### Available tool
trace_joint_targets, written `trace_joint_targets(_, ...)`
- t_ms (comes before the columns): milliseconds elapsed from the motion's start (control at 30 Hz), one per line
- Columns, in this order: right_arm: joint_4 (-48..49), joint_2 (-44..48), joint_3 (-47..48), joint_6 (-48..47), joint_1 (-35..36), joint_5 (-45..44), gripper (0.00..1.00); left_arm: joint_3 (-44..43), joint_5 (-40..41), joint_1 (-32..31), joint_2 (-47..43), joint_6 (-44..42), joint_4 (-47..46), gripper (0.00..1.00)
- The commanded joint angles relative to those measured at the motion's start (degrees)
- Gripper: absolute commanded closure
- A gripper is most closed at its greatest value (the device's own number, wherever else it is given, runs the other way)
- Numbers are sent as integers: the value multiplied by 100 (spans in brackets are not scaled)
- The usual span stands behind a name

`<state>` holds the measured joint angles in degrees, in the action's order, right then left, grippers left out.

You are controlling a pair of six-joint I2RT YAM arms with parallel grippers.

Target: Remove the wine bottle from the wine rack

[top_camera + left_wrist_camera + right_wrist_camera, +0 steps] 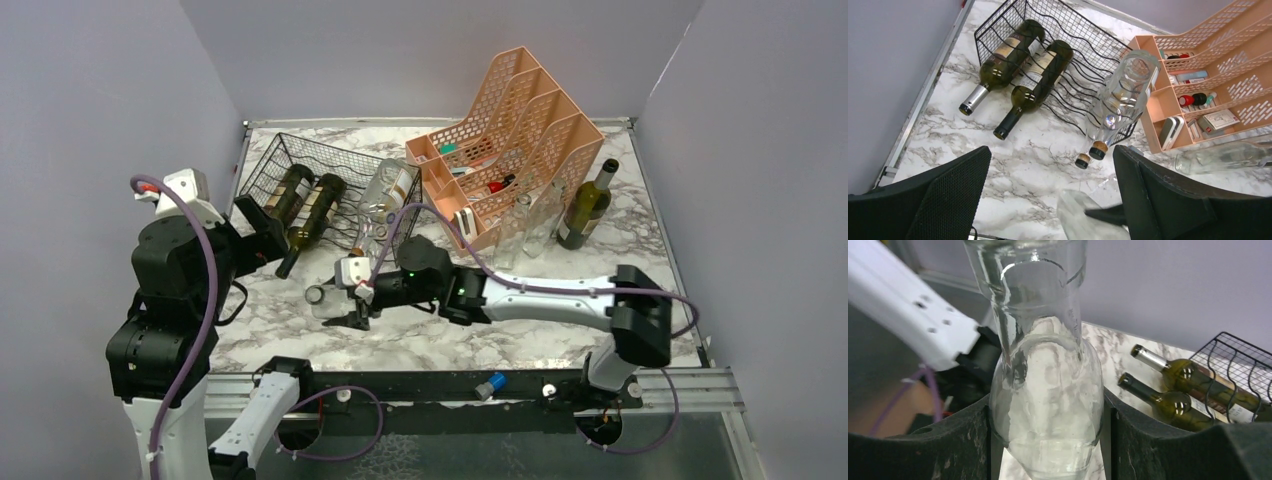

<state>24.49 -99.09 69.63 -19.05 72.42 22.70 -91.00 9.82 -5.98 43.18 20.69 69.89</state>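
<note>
The black wire wine rack [300,165] stands at the back left. Two dark green wine bottles [305,205] lie in it with their necks sticking out toward the front, and clear bottles [385,195] lie at its right end. My right gripper [348,300] is shut on the body of a clear glass carafe with a wide mouth [322,296], held in front of the rack with its neck pointing up. In the right wrist view that carafe [1045,390] fills the gap between the fingers. My left gripper [262,235] is open and empty, beside the rack's front left corner; its fingers [943,195] stand wide apart.
A peach perforated file organizer [510,150] stands at the back right with small items in it. A dark green bottle [588,205] stands upright to its right, and clear bottles [530,225] stand in front of it. A small blue-capped item [491,384] lies on the front rail.
</note>
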Motion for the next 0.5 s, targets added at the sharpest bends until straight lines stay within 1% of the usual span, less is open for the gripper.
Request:
trace_joint_targets(0,-1186,1162,-193,693,53,687,57,291,464,-227,73,-148,-581,1)
trace_joint_targets(100,-1586,1952,-667,1026,59,77,56,604,449,-300,3,-179,-867,1)
trace_joint_targets(200,-2435,2505,-757,1120,56,-534,55,869,367,-319,-29,-192,-1130,1)
trace_joint_targets(333,-3363,3045,-846,1332,54,-1656,55,1130,291,-334,-19,-212,-1385,1)
trace_joint_targets(400,-3468,3229,-1001,1436,50,-2184,58,1242,260,-336,-11,-221,-1471,1)
trace_joint_targets(467,-3364,3349,-1218,1612,25,-2785,58,1318,225,-331,-3,-231,-1541,1)
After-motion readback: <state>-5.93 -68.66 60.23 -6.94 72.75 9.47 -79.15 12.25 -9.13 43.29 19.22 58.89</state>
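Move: The clear bottle already in the right hand is bound for the standing clear bottles, the nearer some 38 cm right, 23 cm ahead and 12 cm lower; the second stands about 44 cm right, 25 cm ahead. For the open left hand, the nearer green bottle on the rack lies about 21 cm ahead, 2 cm left and 28 cm below, with the other green bottle about 7 cm to its left, 3 cm farther out. The clear bottle, kept pinched between the right fingers, is carried quickly about 14 cm to the right towards the standing bottles, first also rising some 5 cm and drawing back a little, then sinking slightly as the wrist turns about 15 degrees clockwise. Meanwhile the left hand, wide open and empty, heads forward and down over the table, about 4 cm forward, towards the rack's green bottles. ##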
